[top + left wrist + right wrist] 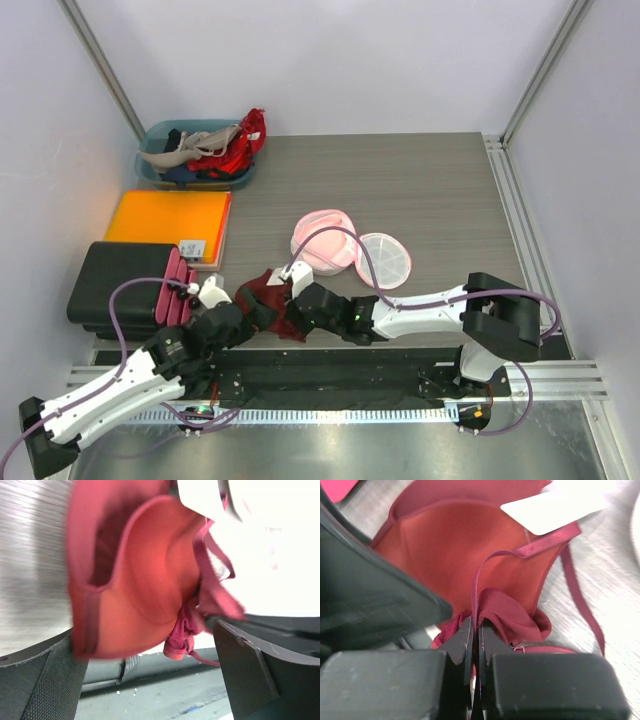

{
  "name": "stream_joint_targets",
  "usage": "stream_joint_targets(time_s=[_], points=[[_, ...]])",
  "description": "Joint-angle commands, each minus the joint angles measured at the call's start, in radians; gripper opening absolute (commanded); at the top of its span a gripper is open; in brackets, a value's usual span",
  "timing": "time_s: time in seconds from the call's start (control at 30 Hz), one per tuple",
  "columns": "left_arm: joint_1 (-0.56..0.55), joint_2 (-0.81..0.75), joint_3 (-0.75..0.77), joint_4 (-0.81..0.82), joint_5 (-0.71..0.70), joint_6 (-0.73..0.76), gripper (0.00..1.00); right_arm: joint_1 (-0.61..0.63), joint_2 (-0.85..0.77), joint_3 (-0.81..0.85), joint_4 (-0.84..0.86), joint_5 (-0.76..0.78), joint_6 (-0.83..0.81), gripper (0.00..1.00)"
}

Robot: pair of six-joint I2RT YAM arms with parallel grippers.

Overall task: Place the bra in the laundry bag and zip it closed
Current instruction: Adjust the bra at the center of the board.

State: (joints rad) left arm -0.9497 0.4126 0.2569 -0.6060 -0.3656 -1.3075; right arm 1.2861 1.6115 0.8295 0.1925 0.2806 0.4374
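Observation:
A dark red bra lies bunched at the table's near edge between my two grippers. My right gripper is shut on it. In the right wrist view the jaws pinch a fold of fabric and a thin strap of the bra. My left gripper stands open, its fingers wide apart beside the bra's cup, which hangs between them. The laundry bag, a round white mesh pouch with pink trim, lies open behind the bra, its flap spread to the right.
A teal bin of clothes sits at the back left. In front of it lie an orange folder and a black case with pink items beside it. A metal rail runs along the near edge.

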Motion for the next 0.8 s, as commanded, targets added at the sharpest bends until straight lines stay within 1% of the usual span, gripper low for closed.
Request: stream_joint_targets(time_s=[0.0, 0.13, 0.27, 0.37, 0.47, 0.5, 0.6, 0.73, 0.77], points=[[-0.004, -0.043, 0.106, -0.247, -0.133, -0.099, 1.00, -0.016, -0.036, 0.011, -0.001, -0.127, -0.038, 0.06], [-0.004, 0.001, 0.171, -0.381, -0.235, -0.166, 1.00, -0.037, -0.047, 0.003, -0.011, -0.168, -0.052, 0.08], [-0.004, 0.118, 0.240, -0.423, -0.279, -0.208, 1.00, -0.059, -0.052, 0.005, -0.013, -0.204, -0.058, 0.09], [-0.006, 0.213, 0.251, -0.414, -0.311, -0.194, 1.00, -0.064, -0.039, 0.017, -0.018, -0.236, -0.069, 0.10], [-0.003, 0.267, 0.228, -0.309, -0.351, -0.138, 1.00, -0.070, -0.038, 0.020, -0.013, -0.248, -0.071, 0.10], [-0.003, 0.275, 0.217, -0.226, -0.352, -0.077, 1.00, -0.073, -0.036, 0.019, -0.011, -0.254, -0.071, 0.10], [-0.003, 0.276, 0.164, -0.063, -0.343, 0.090, 1.00, -0.083, -0.050, 0.005, -0.013, -0.265, -0.071, 0.10], [-0.001, 0.241, 0.118, 0.035, -0.319, 0.224, 1.00, -0.102, -0.078, -0.023, -0.010, -0.268, -0.066, 0.10], [-0.001, 0.229, 0.107, 0.049, -0.306, 0.237, 1.00, -0.103, -0.085, -0.032, -0.007, -0.302, -0.065, 0.10]])
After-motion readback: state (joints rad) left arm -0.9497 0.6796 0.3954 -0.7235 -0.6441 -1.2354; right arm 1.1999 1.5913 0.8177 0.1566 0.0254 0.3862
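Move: The bra lies right under the open left hand, its middle about 2 cm ahead and some 3 cm below the fingertips. The right hand holds it by the thin strap, and from there the bra's middle is roughly 4 cm to the left, 1 cm ahead and 3 cm below. The white tag is about 7 cm ahead of the left hand and 2 cm right; the laundry bag stands some 15 cm ahead and 12 cm right of that hand. The bra's strap stays pinched in the right fingers, that hand easing back barely a centimetre while turning slightly counter-clockwise. The left hand, empty and wide open, swings off the cup about 6 cm to the left, rising a little, then comes forward some 2 cm and sinks back down beside the bra, rolling its left side up about 20 degrees. ##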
